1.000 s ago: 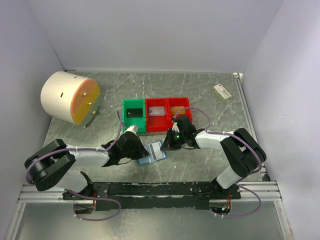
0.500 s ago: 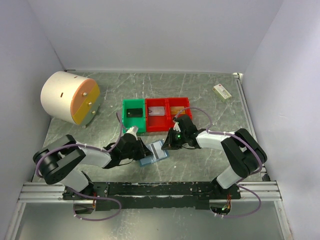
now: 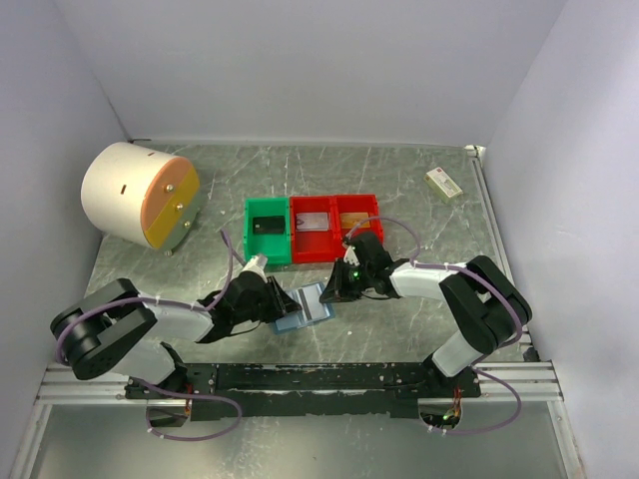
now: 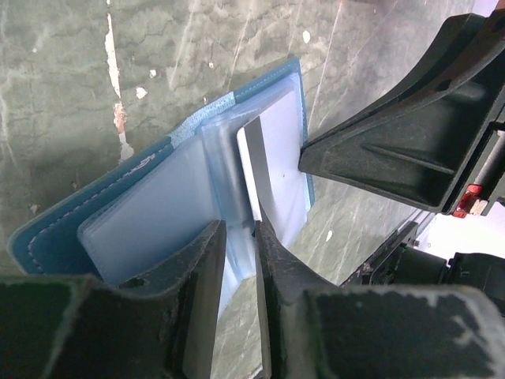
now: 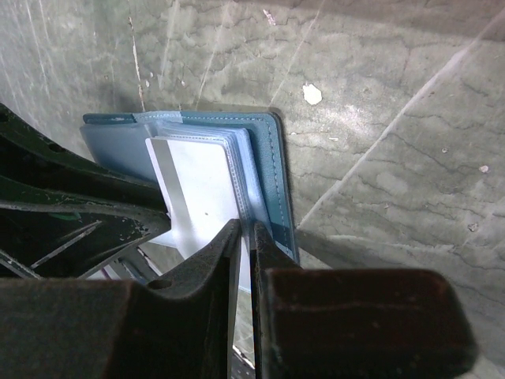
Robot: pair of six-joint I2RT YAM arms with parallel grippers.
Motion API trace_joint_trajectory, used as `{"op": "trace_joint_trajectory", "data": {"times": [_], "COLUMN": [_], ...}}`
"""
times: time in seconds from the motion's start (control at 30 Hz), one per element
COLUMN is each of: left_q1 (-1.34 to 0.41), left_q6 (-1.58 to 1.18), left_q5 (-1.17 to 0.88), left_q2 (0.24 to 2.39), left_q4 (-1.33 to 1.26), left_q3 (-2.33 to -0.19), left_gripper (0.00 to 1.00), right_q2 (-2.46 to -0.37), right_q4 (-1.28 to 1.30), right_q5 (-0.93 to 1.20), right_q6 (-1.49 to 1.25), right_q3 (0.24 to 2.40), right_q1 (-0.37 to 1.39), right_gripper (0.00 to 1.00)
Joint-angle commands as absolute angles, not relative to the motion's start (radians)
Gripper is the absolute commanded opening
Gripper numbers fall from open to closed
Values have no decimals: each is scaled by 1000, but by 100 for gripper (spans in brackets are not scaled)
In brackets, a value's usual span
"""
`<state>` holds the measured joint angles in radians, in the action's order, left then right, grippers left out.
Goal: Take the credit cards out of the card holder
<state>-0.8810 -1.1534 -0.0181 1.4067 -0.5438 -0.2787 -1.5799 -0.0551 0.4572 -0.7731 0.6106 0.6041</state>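
The blue card holder [image 3: 303, 307] lies open on the table between both arms, its clear sleeves fanned up. A white credit card [image 5: 197, 189] stands partly out of a sleeve, and the left wrist view catches it edge-on [image 4: 272, 150]. My right gripper [image 5: 246, 229] is shut on the right edge of the card holder [image 5: 274, 181], pinching the cover and sleeves. My left gripper [image 4: 239, 230] sits over the middle of the card holder [image 4: 142, 189], jaws slightly apart, with a clear sleeve loose in the gap. In the top view the left gripper [image 3: 272, 299] and right gripper [image 3: 333, 285] flank the holder.
Behind the holder stand a green bin [image 3: 268, 239] holding a black item and two joined red bins [image 3: 334, 228] with flat items. A white cylinder with an orange face [image 3: 138, 195] lies at the back left. A small cream box [image 3: 443, 182] lies at the back right.
My left gripper has parted its jaws over the middle of the holder, and the left arm has shifted slightly. The right gripper keeps its hold.
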Motion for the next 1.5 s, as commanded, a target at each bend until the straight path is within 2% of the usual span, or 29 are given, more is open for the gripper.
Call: {"op": "trace_joint_trajectory", "data": {"times": [0.0, 0.37, 0.6, 0.83, 0.93, 1.13, 1.47], "left_q1": [-887, -887, -887, -888, -888, -888, -887], "left_q6": [-1164, -1174, -1183, -1169, -1154, -1102, -1049], "left_q5": [-24, -67, -101, -90, -76, -55, -30], "left_q2": [1441, 1509, 1579, 1580, 1571, 1529, 1439], "left_q4": [-644, -759, -857, -880, -858, -701, -509], "left_q3": [-276, -282, -281, -285, -293, -344, -358], "left_gripper": [32, 31, 27, 30, 26, 7, 7], "right_q2": [-1613, -1619, -1618, -1623, -1623, -1597, -1578], "right_q4": [9, -4, -11, -30, -25, 5, 46], "right_q5": [443, 457, 466, 494, 500, 475, 422], "right_q6": [-766, -775, -777, -778, -771, -751, -739], "right_q3": [581, 575, 574, 559, 558, 566, 593], "right_q1": [614, 615, 615, 615, 614, 614, 611], "right_gripper": [11, 11, 11, 11, 10, 6, 6]}}
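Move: The left fingers stand parted at the left edge of the striped card in the card holder; its middle is about 3 cm to their right, 1 cm ahead and 1 cm below, with the holder's middle roughly 1 cm to the right. The green tray lies some 18 cm ahead and 8 cm left, the red tray 18 cm ahead and 9 cm right. From the shut right fingers, the card's middle is about 3 cm left, 1 cm ahead and 1 cm down. Reaching over the card's exposed left edge, the left fingertips slip about 1.5 cm to the right and slightly down, then close to pinch that edge by its stripe, tipping only a few degrees. Meanwhile the right hand stays at the right-hand page, its shut tips still on the edge of the clear sleeve and easing half a centimetre right near the end. ##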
